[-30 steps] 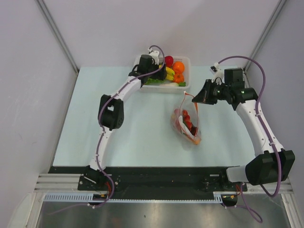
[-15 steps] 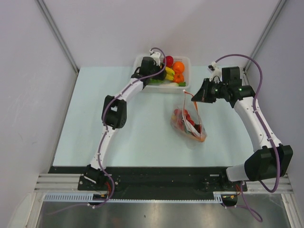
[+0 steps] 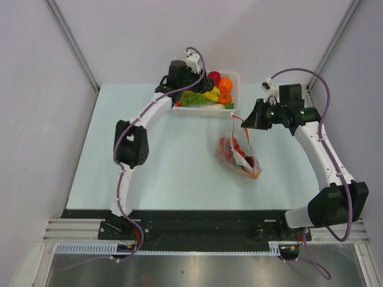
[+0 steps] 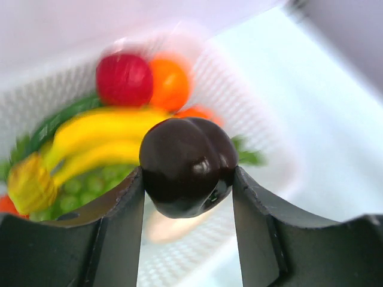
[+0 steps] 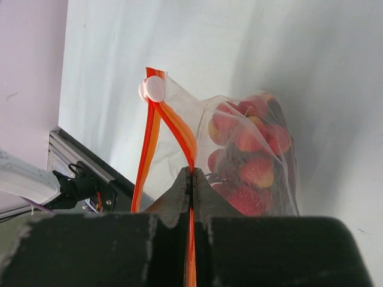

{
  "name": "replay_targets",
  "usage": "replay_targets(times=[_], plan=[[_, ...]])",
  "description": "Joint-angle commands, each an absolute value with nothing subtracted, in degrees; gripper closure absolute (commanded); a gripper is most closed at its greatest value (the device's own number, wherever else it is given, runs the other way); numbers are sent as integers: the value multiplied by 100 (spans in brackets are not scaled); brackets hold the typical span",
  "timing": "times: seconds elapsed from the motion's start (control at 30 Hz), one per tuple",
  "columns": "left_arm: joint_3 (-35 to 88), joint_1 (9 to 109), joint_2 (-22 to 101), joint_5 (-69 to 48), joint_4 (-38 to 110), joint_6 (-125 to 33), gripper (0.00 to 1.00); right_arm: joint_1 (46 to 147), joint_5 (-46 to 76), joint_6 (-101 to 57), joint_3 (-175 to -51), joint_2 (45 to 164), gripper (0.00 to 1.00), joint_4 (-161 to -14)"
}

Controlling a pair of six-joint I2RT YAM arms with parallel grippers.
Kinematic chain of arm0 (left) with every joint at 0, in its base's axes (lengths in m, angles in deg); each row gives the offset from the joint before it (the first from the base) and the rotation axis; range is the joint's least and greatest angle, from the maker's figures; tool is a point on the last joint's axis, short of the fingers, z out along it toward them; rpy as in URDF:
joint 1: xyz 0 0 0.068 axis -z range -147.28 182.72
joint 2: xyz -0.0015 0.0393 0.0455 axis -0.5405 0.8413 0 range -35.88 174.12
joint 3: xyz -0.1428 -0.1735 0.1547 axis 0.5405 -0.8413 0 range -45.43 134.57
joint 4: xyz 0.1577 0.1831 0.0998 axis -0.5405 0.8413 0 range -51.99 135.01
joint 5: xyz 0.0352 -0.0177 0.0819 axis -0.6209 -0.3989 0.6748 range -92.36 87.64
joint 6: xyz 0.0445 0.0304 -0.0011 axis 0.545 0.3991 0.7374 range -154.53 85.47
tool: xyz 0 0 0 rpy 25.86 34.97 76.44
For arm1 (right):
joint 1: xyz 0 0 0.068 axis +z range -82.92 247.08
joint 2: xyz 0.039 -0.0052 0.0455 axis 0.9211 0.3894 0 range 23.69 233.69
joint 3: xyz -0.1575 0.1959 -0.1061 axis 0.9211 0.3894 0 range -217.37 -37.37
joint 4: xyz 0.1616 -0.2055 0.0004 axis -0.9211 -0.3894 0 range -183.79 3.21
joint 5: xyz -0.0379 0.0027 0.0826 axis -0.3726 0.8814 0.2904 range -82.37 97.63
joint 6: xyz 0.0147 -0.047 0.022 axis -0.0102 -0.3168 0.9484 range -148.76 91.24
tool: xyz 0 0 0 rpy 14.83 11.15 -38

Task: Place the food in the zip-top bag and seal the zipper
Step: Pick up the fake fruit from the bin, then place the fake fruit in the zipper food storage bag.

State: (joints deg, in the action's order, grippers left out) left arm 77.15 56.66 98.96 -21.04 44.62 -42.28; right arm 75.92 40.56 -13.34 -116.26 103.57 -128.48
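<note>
My left gripper (image 3: 199,79) hovers over the white basket and is shut on a dark glossy plum-like toy fruit (image 4: 185,162), one finger pressed against each of its sides. Below it in the left wrist view lie a red fruit (image 4: 124,79), an orange (image 4: 170,84), bananas (image 4: 99,128) and green vegetables (image 4: 90,185). The zip-top bag (image 3: 238,156) lies on the table with several red berries (image 5: 254,140) inside. My right gripper (image 3: 244,122) is shut on the orange-red zipper (image 5: 179,128) and holds the bag's mouth up; a white slider (image 5: 154,88) sits at the strip's end.
The white mesh basket (image 3: 234,107) stands at the back edge of the pale table (image 3: 167,161), close to the rear wall. A black rail (image 3: 197,218) with both arm bases runs along the near edge.
My left gripper has closed on the dark fruit and drawn back and up from the basket, its elbow swinging left. The bag shifted slightly right early on; the right gripper keeps its hold.
</note>
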Motion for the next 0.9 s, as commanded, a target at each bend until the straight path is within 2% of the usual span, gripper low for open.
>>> replay_targets(times=[0.0,0.17,0.33,0.43,0.63,0.87], plan=[[7209,5829,8087,-3493,4266,-4402,82,7640,4339,-1294,-11954,10341,100,-12748],[5919,6084,6908,-4479,4398,-4376,85,7701,4586,-1241,-11911,10288,100,-12863],[5222,6663,5784,-5078,5231,-3122,84,7719,4727,-1136,-11867,10279,100,-12801],[4722,6962,5439,-5017,5593,-2478,84,7719,4797,-1109,-11884,10306,100,-12784],[4509,7358,5508,-4815,6357,-1696,83,7728,4885,-1083,-11849,10262,100,-12740],[4562,7736,5868,-3754,6447,-1335,82,7728,4946,-1048,-11796,10227,100,-12669]])
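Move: The left hand already holds the dark round fruit just above the bin; the bag's mouth lies about 30 cm back of it, 11 cm to its right and roughly level. The bananas are some 10 cm below, 2 cm ahead and 1 cm right; the red apple is 8 cm ahead, 2 cm right and 9 cm down. The right hand pinches the bag's rim, with the mouth's middle about 4 cm back, 1 cm left and 5 cm below. Back towards its own base by some 33 cm, the left arm swings the dark fruit in an arc out of the bin area, climbing about 20 cm and then sinking half of that again to the bag's mouth, drifting slightly right. The wrist turns clockwise nearly 50 degrees to point right, fingers keeping their hold; the right hand, still pinching the rim, eases 2–3 cm left and back. ##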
